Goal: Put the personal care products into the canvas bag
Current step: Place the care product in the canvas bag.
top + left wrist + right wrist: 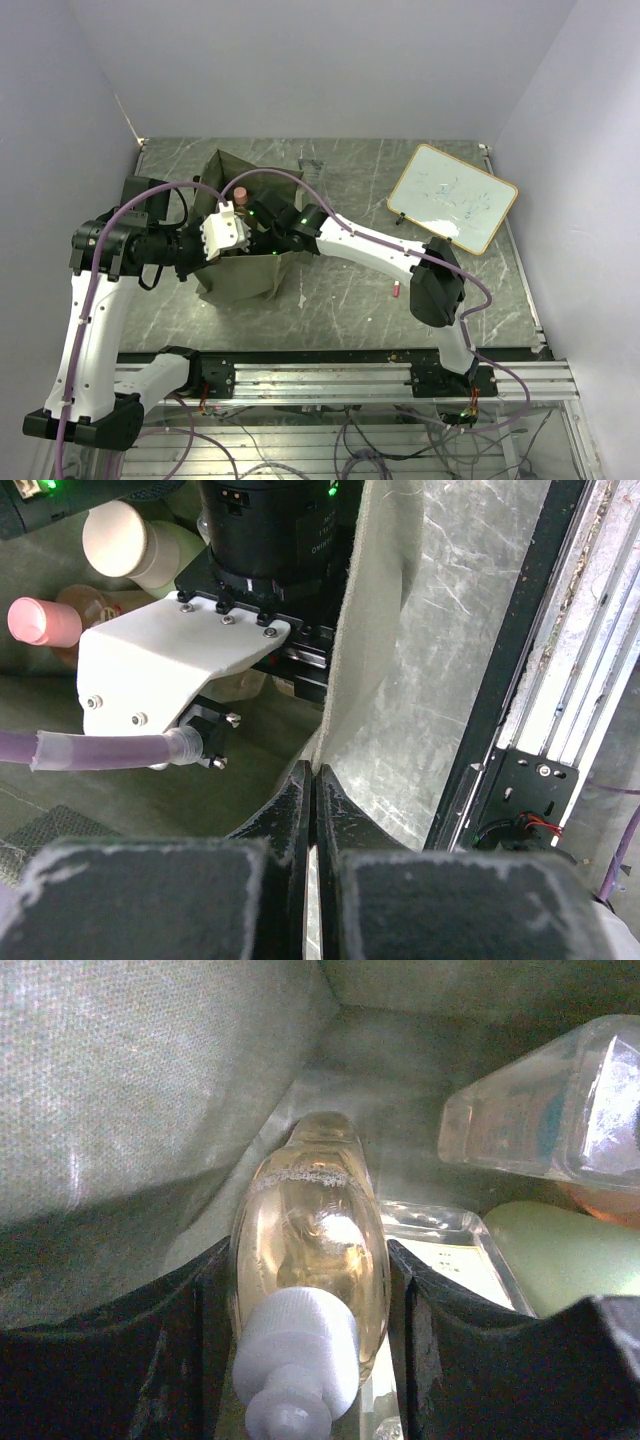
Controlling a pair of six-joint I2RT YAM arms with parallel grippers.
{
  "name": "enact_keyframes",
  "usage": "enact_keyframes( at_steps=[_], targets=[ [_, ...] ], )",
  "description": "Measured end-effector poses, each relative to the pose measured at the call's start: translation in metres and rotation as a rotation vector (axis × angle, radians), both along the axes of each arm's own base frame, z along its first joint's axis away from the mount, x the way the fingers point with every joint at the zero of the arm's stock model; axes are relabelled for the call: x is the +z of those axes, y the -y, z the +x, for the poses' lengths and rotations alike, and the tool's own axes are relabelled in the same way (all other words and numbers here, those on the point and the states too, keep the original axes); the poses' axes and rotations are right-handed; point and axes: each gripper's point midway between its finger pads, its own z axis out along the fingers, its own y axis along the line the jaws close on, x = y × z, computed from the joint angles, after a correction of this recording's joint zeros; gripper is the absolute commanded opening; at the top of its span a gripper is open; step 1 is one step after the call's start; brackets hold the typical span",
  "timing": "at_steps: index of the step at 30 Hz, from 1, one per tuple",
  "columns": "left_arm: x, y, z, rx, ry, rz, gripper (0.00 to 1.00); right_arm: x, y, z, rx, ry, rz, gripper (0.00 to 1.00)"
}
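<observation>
The olive canvas bag (245,275) stands open at the table's middle left. My left gripper (315,770) is shut on the bag's upright fabric rim (360,630) at its near left side. My right gripper (305,1260) is down inside the bag, opening around an amber bottle (315,1210) with a white cap, one finger on each side. Beside it inside the bag lie a clear bottle (540,1125), a flat clear one (440,1245) and a pale green one (570,1260). A pink-capped bottle (45,620) and a beige-capped tube (125,540) also lie in the bag.
A wooden-framed whiteboard (452,197) lies at the back right of the table. A small red marker (396,290) rests by the right arm's elbow. The right wrist's white mount (225,232) sits over the bag's mouth. A metal rail (350,378) runs along the near edge.
</observation>
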Motion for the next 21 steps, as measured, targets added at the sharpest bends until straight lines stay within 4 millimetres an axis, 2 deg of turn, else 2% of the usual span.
enact_keyframes(
  at_steps=[4,7,16,21],
  targets=[
    [-0.001,0.000,0.000,-0.002,0.001,0.001,0.07,0.002,-0.001,0.000,0.014,0.002,0.010,0.72],
    [-0.002,-0.001,0.000,0.000,0.003,0.009,0.07,0.012,-0.004,0.004,0.023,0.004,0.039,0.76],
    [-0.003,-0.003,-0.001,0.000,0.004,0.016,0.07,0.023,-0.004,0.007,0.033,-0.021,0.082,0.80],
    [-0.005,-0.003,-0.002,0.001,0.003,0.018,0.07,0.038,-0.005,0.009,0.036,-0.056,0.128,0.80]
  ],
)
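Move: The right hand is deep in the canvas bag with the amber bottle already between its fingers; the bottle's middle is about 2 cm to the left and 5 cm below, by the near-left corner. From that hand, the labelled bottle lies about 6 cm ahead and 7 cm below, the green bottle some 9 cm ahead and 3 cm right, and the dark-capped bottle roughly 10 cm ahead and 5 cm left. From the left hand, the amber bottle is about 3 cm ahead, 5 cm right and 18 cm down. Up out of the bag's near-left corner, the right hand lifts about 4 cm, barely edging forward, while its fingers spread from half open to wide and let go of the amber bottle. The wrist tips some 5–10 degrees, swinging the fingertips slightly up towards the bag's left wall. The left fingers keep the near rim pinched, staying almost still. ##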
